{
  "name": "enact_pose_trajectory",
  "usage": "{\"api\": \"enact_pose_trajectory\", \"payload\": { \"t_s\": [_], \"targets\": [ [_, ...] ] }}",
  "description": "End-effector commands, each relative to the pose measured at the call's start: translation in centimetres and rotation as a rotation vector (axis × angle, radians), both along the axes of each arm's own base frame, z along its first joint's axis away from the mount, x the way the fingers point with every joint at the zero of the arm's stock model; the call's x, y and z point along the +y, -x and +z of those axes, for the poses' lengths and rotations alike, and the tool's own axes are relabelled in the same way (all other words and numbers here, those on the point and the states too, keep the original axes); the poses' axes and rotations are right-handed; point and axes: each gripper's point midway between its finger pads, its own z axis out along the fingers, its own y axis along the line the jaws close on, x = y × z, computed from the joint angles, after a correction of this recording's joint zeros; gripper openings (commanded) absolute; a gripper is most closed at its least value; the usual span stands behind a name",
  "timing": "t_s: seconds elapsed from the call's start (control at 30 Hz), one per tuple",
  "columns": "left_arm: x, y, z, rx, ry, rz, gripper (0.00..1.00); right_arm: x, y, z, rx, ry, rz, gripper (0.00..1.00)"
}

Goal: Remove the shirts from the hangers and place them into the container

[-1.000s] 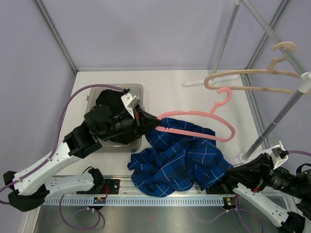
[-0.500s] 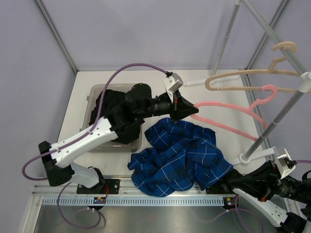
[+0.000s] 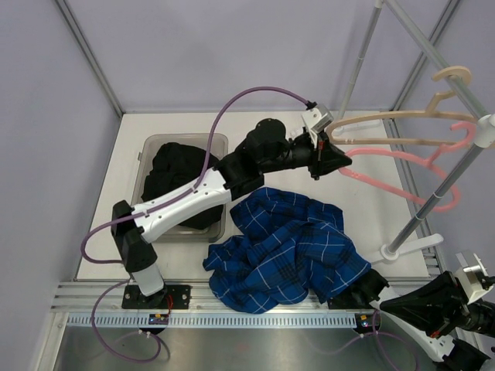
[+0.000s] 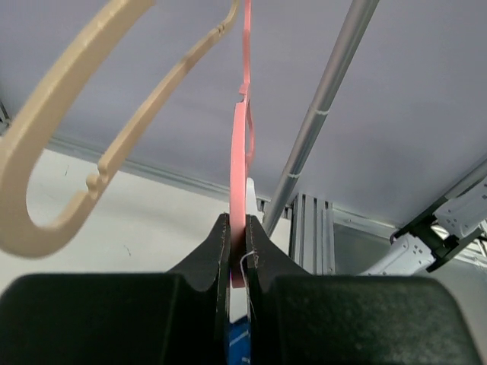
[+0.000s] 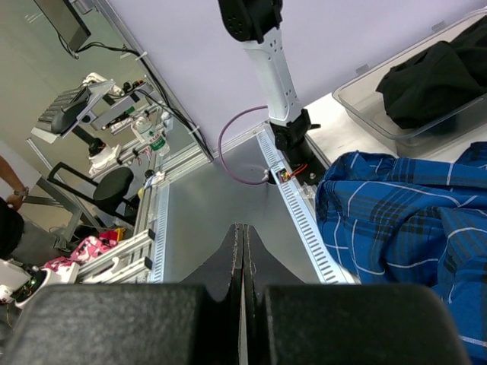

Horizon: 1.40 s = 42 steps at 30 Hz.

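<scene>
My left gripper (image 3: pixel 334 158) (image 4: pixel 237 224) is raised at the back right and shut on one end of the pink hanger (image 3: pixel 384 184) (image 4: pixel 242 152). That hanger's hook reaches the grey rack pole (image 3: pixel 433 193) (image 4: pixel 319 114), just below the beige hanger (image 3: pixel 402 114) (image 4: pixel 68 122) hanging there. The blue checked shirt (image 3: pixel 286 247) (image 5: pixel 411 220) lies crumpled on the table, off any hanger. Inside the container (image 3: pixel 147 147) (image 5: pixel 365 103) at the left sits the black shirt (image 3: pixel 182 174) (image 5: pixel 434 80). My right gripper (image 3: pixel 370 290) (image 5: pixel 243 228) is shut and empty, raised at the front right beside the blue shirt.
The rack's upright and sloping poles (image 3: pixel 363 54) fill the back right corner. A slotted metal rail (image 3: pixel 255 318) (image 5: pixel 297 213) runs along the near edge of the table. Purple cable (image 3: pixel 255 97) loops above the left arm.
The left arm has swung up and right, carrying the pink hanger from above the blue shirt to the rack pole. The right arm has drawn back toward the front right corner.
</scene>
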Motion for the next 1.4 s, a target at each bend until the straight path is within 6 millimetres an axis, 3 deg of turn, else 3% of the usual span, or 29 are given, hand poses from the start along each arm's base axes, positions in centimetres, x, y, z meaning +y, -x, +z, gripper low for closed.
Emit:
{"api": "enact_pose_trajectory", "payload": {
  "t_s": [0.0,0.2,0.4,0.83,1.37],
  "targets": [
    [-0.4,0.2,7.7,-0.124,0.191,0.001,0.00,-0.3,1.0,-0.5,0.015,0.004,0.030,0.00],
    [-1.3,-0.6,10.5,-0.160,0.213,0.017,0.00,-0.8,1.9,-0.7,-0.005,-0.009,0.036,0.00],
    [-0.4,-0.5,12.5,-0.191,0.234,0.038,0.00,-0.7,2.2,-0.7,-0.013,-0.007,0.033,0.00],
    [4.1,0.7,12.0,-0.246,0.205,0.105,0.00,-0.2,1.7,-0.9,-0.014,0.011,0.037,0.00],
    [4.1,0.5,14.7,-0.281,0.216,0.098,0.00,-0.1,1.7,-1.0,-0.010,0.012,0.030,0.00]
  ]
}}
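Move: The left hand grips the pink hanger by one end. The near stretch of rail its hook is meant for lies about 20 cm to this hand's right, 20 cm above and 2 cm ahead. The middle of the beige hanger is some 14 cm right, 5 cm ahead and 11 cm up; the blue shirt lies about 11 cm left, 4 cm back and 37 cm below. From the right hand, that rail spot is roughly 30 cm ahead, 8 cm right and 23 cm up. Upwards in two stages, the left hand lifts the still-pinched pink hanger towards the rail: it climbs about 9 cm while easing slightly right, dips a few centimetres and draws back to the left, then climbs again to finish some 10 cm higher and a little left of its start. The wrist tips the fingers slightly up and rolls the hand's forward side up by roughly 10 degrees; the fingers stay shut on the hanger's end. ##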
